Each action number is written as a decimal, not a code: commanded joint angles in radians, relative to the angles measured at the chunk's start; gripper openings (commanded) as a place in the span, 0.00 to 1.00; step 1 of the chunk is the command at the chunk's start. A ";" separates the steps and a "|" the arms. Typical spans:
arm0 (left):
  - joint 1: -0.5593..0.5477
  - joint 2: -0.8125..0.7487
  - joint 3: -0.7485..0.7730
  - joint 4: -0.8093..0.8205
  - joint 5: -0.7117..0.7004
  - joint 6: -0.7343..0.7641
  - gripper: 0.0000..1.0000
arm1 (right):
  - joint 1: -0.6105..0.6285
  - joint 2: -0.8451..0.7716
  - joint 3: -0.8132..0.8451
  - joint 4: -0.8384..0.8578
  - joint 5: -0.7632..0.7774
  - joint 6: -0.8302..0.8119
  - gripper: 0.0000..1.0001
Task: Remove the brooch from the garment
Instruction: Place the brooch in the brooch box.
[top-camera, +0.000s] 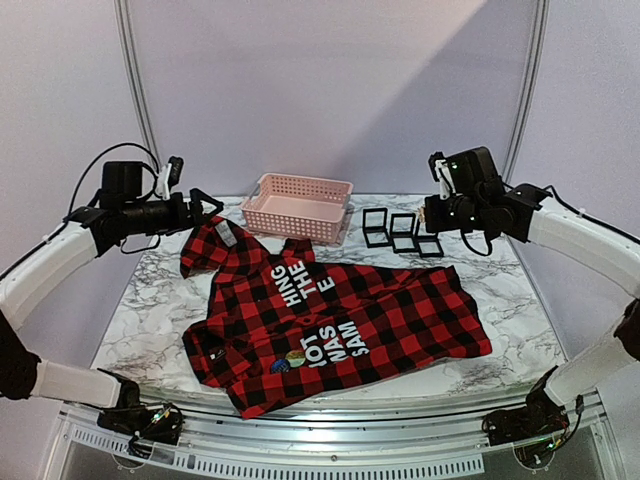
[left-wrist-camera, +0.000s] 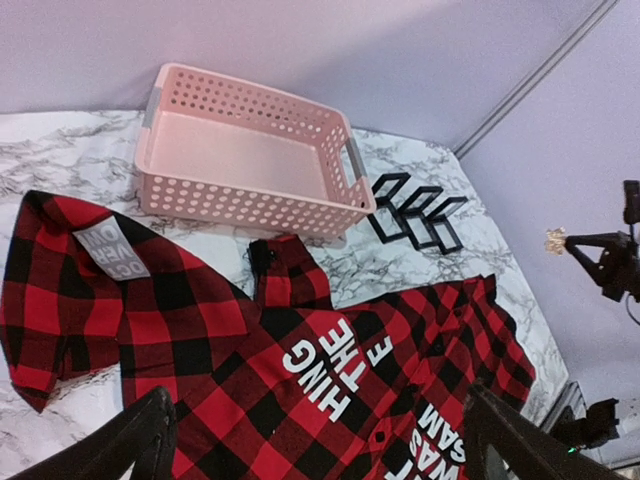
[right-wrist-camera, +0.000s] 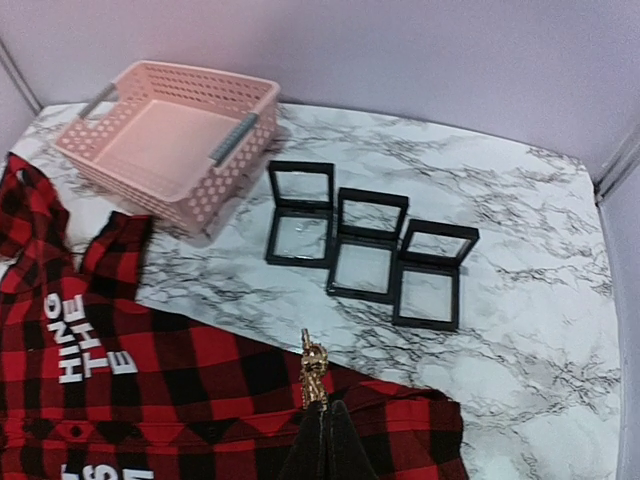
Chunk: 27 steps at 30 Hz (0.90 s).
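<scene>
The garment (top-camera: 400, 318), a red-and-black plaid shirt with white lettering, lies spread flat on the marble table (top-camera: 150, 300). A small gold brooch (right-wrist-camera: 314, 368) sticks up from the tips of my right gripper (right-wrist-camera: 322, 408), which is shut on it and hangs over the garment's (right-wrist-camera: 150, 390) far right edge. The same gold brooch (left-wrist-camera: 556, 240) shows at the right of the left wrist view. My left gripper (left-wrist-camera: 325, 450) is open and empty above the garment's (left-wrist-camera: 200, 340) upper left part, near its grey label (left-wrist-camera: 110, 250). A round multicoloured badge (top-camera: 289, 361) sits on the shirt by the lettering.
A pink perforated basket (top-camera: 297, 207) stands at the back centre. To its right, three open black display boxes (top-camera: 402, 232) sit in a cluster, just beyond the right gripper (top-camera: 432, 212). The left gripper (top-camera: 208, 205) hovers by the shirt's collar corner.
</scene>
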 joint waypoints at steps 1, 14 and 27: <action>0.005 -0.107 0.012 -0.016 -0.107 0.041 0.99 | -0.067 0.105 0.048 -0.089 0.074 -0.056 0.00; 0.004 -0.262 -0.018 -0.060 -0.304 0.136 0.99 | -0.168 0.517 0.305 -0.206 0.293 -0.125 0.00; 0.005 -0.267 -0.016 -0.067 -0.296 0.135 1.00 | -0.182 0.747 0.474 -0.239 0.439 -0.234 0.00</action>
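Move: The open rightmost brooch box lies about 19 cm ahead of the right hand, 6 cm to its right and 25 cm below. The middle box stands some 7 cm left of the rightmost one and 1 cm farther out, the left box 13 cm left of it and 3 cm farther out. From the left hand, the rightmost box is roughly 21 cm ahead, 48 cm right and 26 cm down. Right hand, still pinching the brooch, sinks some 14 cm, forward and rightwards, towards the rightmost box; left rises. ##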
